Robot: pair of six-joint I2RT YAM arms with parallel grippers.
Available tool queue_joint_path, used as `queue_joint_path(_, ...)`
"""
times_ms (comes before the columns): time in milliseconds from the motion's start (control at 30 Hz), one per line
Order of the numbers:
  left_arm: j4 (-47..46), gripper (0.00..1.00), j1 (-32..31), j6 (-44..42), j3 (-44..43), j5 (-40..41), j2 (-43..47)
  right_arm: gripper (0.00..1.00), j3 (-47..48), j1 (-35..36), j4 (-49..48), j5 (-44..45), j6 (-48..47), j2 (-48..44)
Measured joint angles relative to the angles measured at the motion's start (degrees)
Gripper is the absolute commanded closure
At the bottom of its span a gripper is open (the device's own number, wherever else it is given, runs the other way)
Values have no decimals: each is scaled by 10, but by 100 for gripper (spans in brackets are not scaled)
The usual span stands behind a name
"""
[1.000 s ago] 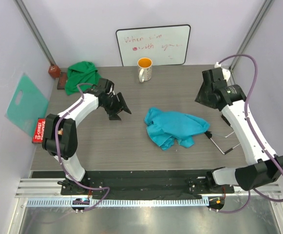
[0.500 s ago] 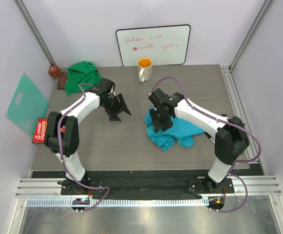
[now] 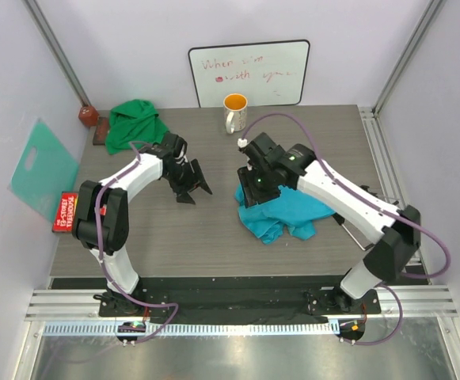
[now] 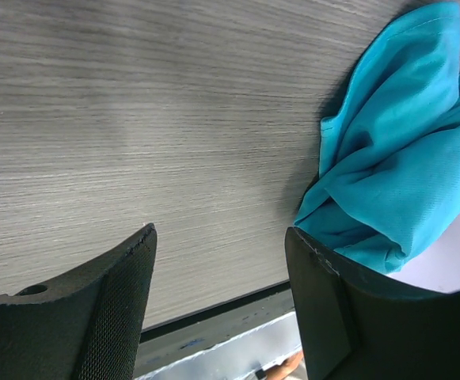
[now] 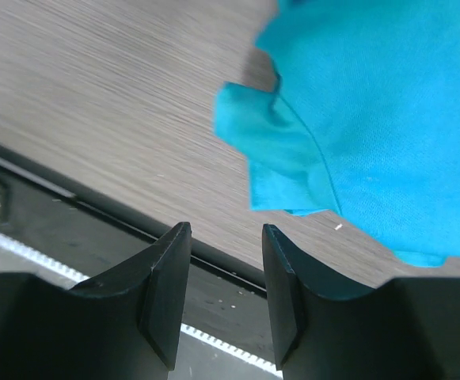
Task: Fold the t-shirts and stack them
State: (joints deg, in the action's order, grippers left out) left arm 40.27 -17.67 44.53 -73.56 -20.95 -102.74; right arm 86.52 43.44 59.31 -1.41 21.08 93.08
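The turquoise-blue t-shirt (image 3: 291, 210) lies crumpled right of the table's middle. My right gripper (image 3: 253, 192) hangs over its upper left edge, open, with nothing between its fingers. In the right wrist view the gripper (image 5: 226, 231) is off the cloth (image 5: 372, 119), and the table's front edge shows below it. The green t-shirt (image 3: 134, 124) sits bunched at the back left corner. My left gripper (image 3: 195, 192) stands open and empty over bare wood to the left of the turquoise shirt. In the left wrist view, that shirt (image 4: 404, 166) lies beyond the right finger of the gripper (image 4: 220, 245).
An orange-lined mug (image 3: 235, 112) stands at the back centre in front of a whiteboard (image 3: 249, 73). A mint plastic sheet (image 3: 43, 166) leans on the left wall above a red packet (image 3: 63, 212). A small brown object (image 3: 88, 115) sits in the back left corner.
My right arm swung in from the far right side to the left end of the turquoise shirt, then shifted slightly. The left gripper barely moved. Both shirts lie as before.
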Motion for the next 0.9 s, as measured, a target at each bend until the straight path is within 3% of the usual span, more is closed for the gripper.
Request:
queue_joint_path(100, 1, 34, 0, 0, 3, 0, 0, 53, 16, 4, 1, -3, -3, -42)
queue_joint_path(233, 1, 34, 0, 0, 3, 0, 0, 53, -34, 8, -1, -13, -7, -67)
queue_joint_path(433, 3, 34, 0, -3, 4, 0, 1, 53, -104, 22, -6, -32, -15, -19)
queue_joint_path(900, 7, 34, 0, -16, 21, 5, 7, 48, -102, 34, -37, -38, -55, 73)
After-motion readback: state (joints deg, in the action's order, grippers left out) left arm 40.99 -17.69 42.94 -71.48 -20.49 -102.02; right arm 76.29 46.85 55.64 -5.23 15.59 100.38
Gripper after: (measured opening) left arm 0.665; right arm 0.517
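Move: The blue t-shirt's near-left corner lies about 15 cm below the right hand, some 2 cm back and 2 cm to its right; the middle of the shirt is about 6 cm ahead and 8 cm right. The black stand lies roughly 31 cm right and 3 cm ahead of this hand, and the mug some 38 cm ahead and 9 cm left. From the left hand, that corner is about 22 cm right, 8 cm back and 7 cm below. The right hand first finishes a short lift of about 3 cm over the blue t-shirt, then turns down and back towards its own base, sinking roughly 12 cm from that high point while drawing back some 4 cm, to come low over the shirt's near-left corner. On the way its fingertips swing back towards the base by about 10 degrees and the hand turns some 10 degrees counter-clockwise, the fingers staying about half open and empty, with no touch on the cloth to be seen. ##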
